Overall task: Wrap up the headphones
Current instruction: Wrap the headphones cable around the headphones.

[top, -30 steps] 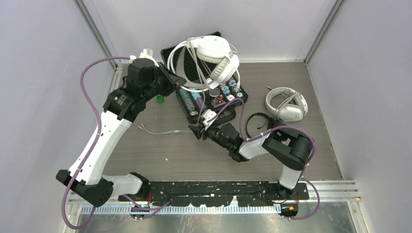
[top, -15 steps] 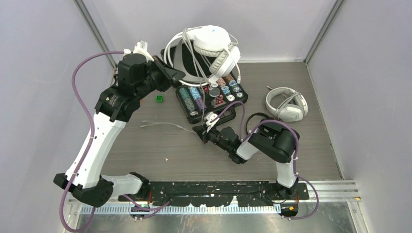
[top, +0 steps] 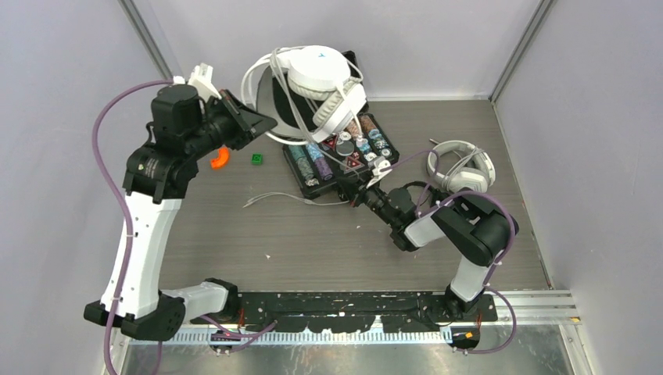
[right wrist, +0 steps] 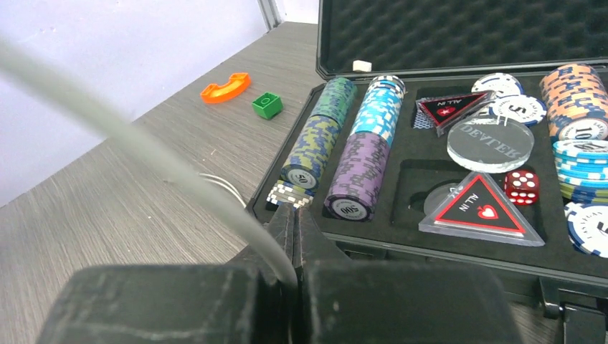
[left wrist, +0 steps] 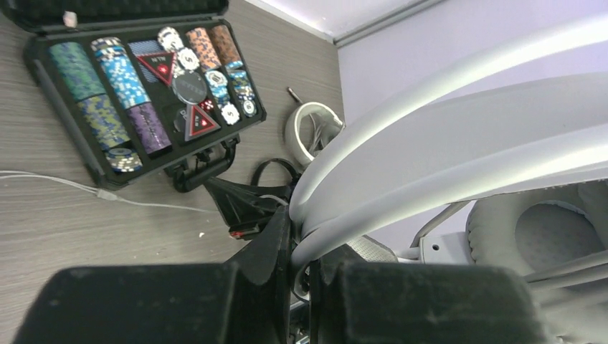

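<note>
The white round-cup headphones (top: 319, 74) hang in the air over the back of the table. My left gripper (top: 264, 125) is shut on their headband (left wrist: 444, 143), which fills the right part of the left wrist view. Their thin white cord (top: 281, 198) trails from the table up to my right gripper (top: 353, 191), which is shut on it beside the case; the cord (right wrist: 143, 150) runs straight into the closed fingers (right wrist: 295, 215). A bulky white-grey pair (top: 461, 168) lies at the right. A slim black pair (top: 408, 194) lies partly hidden behind my right arm.
An open black poker-chip case (top: 309, 183) with chip stacks, dice and plaques (right wrist: 495, 140) lies at the back centre, under the hanging headphones. An orange curved piece (top: 220, 158) and a small green block (top: 256, 158) sit left of it. Walls close three sides.
My right gripper shut on the cord and moved right, toward the case, dragging the cord. My left arm raised the white headphones up and back to the left, uncovering the orange piece.
</note>
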### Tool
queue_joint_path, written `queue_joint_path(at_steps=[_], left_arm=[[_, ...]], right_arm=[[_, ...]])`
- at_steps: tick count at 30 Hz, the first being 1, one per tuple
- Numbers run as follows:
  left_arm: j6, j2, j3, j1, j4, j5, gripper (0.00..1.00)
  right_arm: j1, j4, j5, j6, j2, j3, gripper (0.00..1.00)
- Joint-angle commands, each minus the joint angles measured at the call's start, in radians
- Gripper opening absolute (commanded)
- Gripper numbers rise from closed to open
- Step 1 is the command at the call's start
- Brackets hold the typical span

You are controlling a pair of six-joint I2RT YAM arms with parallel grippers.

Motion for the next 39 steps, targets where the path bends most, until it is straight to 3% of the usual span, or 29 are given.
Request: queue_joint_path(at_steps=[1, 7, 13, 18, 22, 25, 30, 34, 36, 39], left_arm=[[0.010, -0.026, 0.124, 0.031, 0.040, 0.077, 0.00], [0.023, 0.014, 0.146, 0.032, 0.088, 0.323, 0.00], [0.254, 0.009, 0.087, 0.032, -0.003, 0.465, 0.00], [0.569, 0.047, 0.106, 0.032, -0.237, 0.388, 0.00], [0.721, 0.086, 0.090, 0.031, -0.321, 0.379, 0.00], [0.813, 0.086, 0.036, 0.032, -0.320, 0.367, 0.00], [0.953, 0.064, -0.048, 0.030, -0.300, 0.216, 0.00], [1.031, 0.064, -0.070, 0.028, -0.301, 0.280, 0.00], [1.051, 0.054, -0.094, 0.017, -0.281, 0.300, 0.00], [1.090, 0.035, -0.143, -0.027, -0.243, 0.191, 0.00]], right_arm=[[-0.028, 0.049, -0.023, 0.055, -0.026, -0.018, 0.00], [-0.071, 0.012, -0.050, 0.085, -0.052, 0.013, 0.00], [-0.127, -0.098, -0.096, 0.109, -0.160, 0.037, 0.00], [-0.165, -0.298, -0.111, 0.114, -0.297, 0.052, 0.00], [-0.187, -0.545, -0.121, 0.101, -0.394, 0.109, 0.00], [-0.219, -0.707, -0.143, 0.131, -0.433, 0.169, 0.00], [-0.259, -0.972, -0.121, 0.152, -0.504, 0.259, 0.00], [-0.289, -1.097, -0.124, 0.151, -0.515, 0.327, 0.00], [-0.293, -1.153, -0.150, 0.155, -0.506, 0.367, 0.00], [-0.294, -1.258, -0.256, 0.171, -0.496, 0.441, 0.00]])
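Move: The white headphones, already pinched by the headband, have their middle about 8 cm right of the left hand, 3 cm ahead and 4 cm above. From the right hand, which already holds their cable, they are some 6 cm left, 2 cm back and 32 cm above. The poker case lies straight ahead of the right hand by about 16 cm, the black headphones 17 cm right and 4 cm ahead, the cable's plug end 23 cm left and 5 cm ahead, all roughly 12 cm below. The white headphones, kept in the left hand's pinch, rise about 2 cm, then come down to some 12 cm below their start, while that wrist rolls its left side up and swings clockwise, nearly 40 degrees each. The right hand keeps the cable pinched and draws it about 8 cm right and 8 cm up, past the case's front side, its fingers tipping down some 20 degrees. ##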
